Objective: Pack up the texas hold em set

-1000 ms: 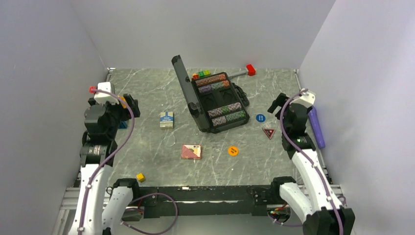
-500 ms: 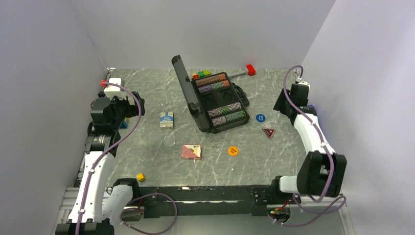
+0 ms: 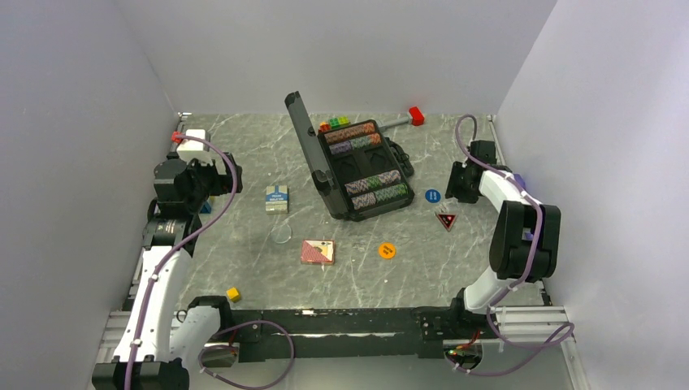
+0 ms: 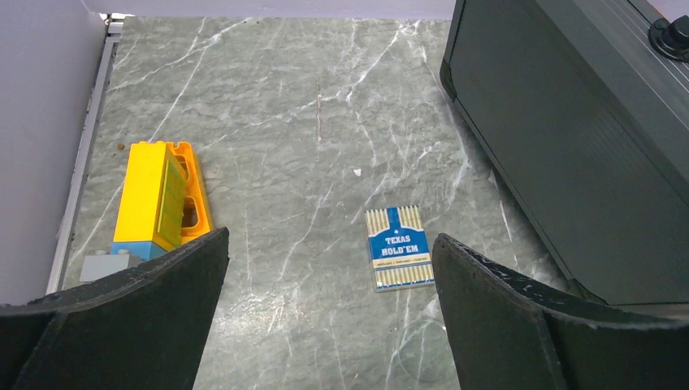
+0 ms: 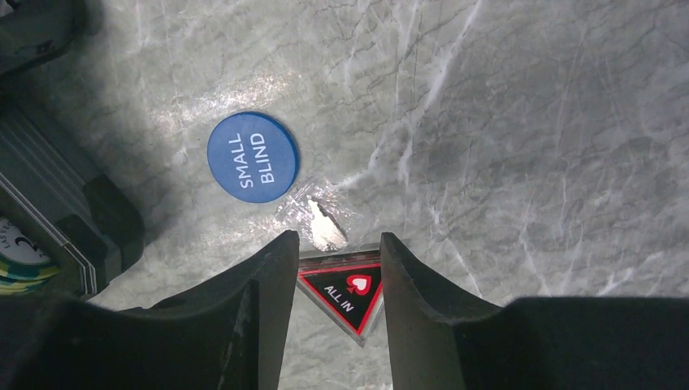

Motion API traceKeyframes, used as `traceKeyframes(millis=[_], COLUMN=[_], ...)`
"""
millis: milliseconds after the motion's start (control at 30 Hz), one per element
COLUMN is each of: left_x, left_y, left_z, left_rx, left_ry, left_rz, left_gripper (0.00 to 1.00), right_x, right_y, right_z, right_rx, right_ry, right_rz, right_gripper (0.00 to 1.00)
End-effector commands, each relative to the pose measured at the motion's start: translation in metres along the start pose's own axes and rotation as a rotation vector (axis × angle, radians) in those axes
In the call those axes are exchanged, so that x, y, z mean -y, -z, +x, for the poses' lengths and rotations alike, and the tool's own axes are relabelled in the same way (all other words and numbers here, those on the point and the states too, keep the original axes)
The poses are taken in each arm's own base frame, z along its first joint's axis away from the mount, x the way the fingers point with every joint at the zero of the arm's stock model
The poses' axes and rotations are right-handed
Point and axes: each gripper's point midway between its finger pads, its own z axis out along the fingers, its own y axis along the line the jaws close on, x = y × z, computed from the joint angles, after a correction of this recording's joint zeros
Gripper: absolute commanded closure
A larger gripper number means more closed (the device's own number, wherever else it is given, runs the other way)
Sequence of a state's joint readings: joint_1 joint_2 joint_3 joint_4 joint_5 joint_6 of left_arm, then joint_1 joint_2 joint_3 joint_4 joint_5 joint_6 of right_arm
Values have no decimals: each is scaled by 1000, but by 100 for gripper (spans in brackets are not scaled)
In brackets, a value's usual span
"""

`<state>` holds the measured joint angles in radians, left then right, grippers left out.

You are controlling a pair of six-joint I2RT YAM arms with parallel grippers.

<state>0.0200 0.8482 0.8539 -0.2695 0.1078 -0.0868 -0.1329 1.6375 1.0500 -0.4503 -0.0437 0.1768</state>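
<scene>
The black briefcase (image 3: 361, 166) stands open at mid-table with rows of striped chips (image 3: 375, 188) inside; its lid fills the right of the left wrist view (image 4: 585, 138). The blue-white deck (image 3: 276, 198) (image 4: 398, 258) lies left of it. The pink deck (image 3: 317, 252) and the orange marker (image 3: 387, 250) lie nearer. The blue marker (image 3: 432, 196) (image 5: 253, 157) and the triangular marker (image 3: 445, 219) (image 5: 351, 294) lie right of the case. My right gripper (image 3: 457, 184) (image 5: 337, 244) is open and empty above the triangular marker. My left gripper (image 3: 215, 180) (image 4: 329, 240) is wide open and empty, left of the blue-white deck.
A yellow and orange block (image 4: 158, 195) lies by the left wall. A small yellow cube (image 3: 233, 294) sits near the front edge. A red-headed tool (image 3: 416, 115) and coloured blocks (image 3: 333, 123) lie behind the case. A clear disc (image 3: 282, 234) lies on the table.
My right arm has swung in from the right wall and lowered its gripper over the blue and triangular markers. My left gripper has shifted slightly forward and right.
</scene>
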Motion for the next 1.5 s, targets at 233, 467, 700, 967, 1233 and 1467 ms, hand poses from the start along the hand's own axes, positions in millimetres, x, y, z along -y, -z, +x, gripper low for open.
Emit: traceKeyframes(millis=[233,467,700,967,1233,1467], left_x=[-1,-2,-3,-4,-5,-5], left_y=[-1,-2,-1,-1,-1,0], left_z=[-10,-9,-9,-10,-9,-10], left_rx=[20,14,16,17,16,20], left_ry=[-19,-17,-17,-17,-17,-18], left_rz=[1,-8,-14,-20,-24,-26], left_gripper=[1,1,1,1,1,1], right_x=[2,1,2,5,4,0], right_y=[-17,-25,-30,-35,-35,-22], right_z=[16,23,26,28,28,18], right_rx=[-74,-105,-124,-134,-131,-87], right_ry=[30,35,35,36,33,14], right_rz=[9,10,13,25,24,10], right_gripper=[58,61,65,73,84,100])
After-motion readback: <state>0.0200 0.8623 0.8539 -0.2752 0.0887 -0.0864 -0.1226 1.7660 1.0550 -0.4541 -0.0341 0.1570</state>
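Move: The right hand, fingers half open, hangs about 5 cm over the table; the scrap of clear film lies almost under it, some 1 cm back and 1 cm left. The All In triangle is about 5 cm back and 1 cm left, the Small Blind disc about 2 cm ahead and 5 cm left, and the chip case's middle roughly 9 cm ahead and 25 cm left. From the idle left hand the film is some 59 cm right, 3 cm ahead and 26 cm down. The right hand sinks about 4 cm and eases some 1 cm back onto the clear film just beyond the triangle's far edge, its fingers tipping roughly 5 to 10 degrees nearer to straight down as they slowly narrow. It then stays low in place while the fingers go on closing, shutting fully at the very end so that their tips seem to pinch the film's edge. ##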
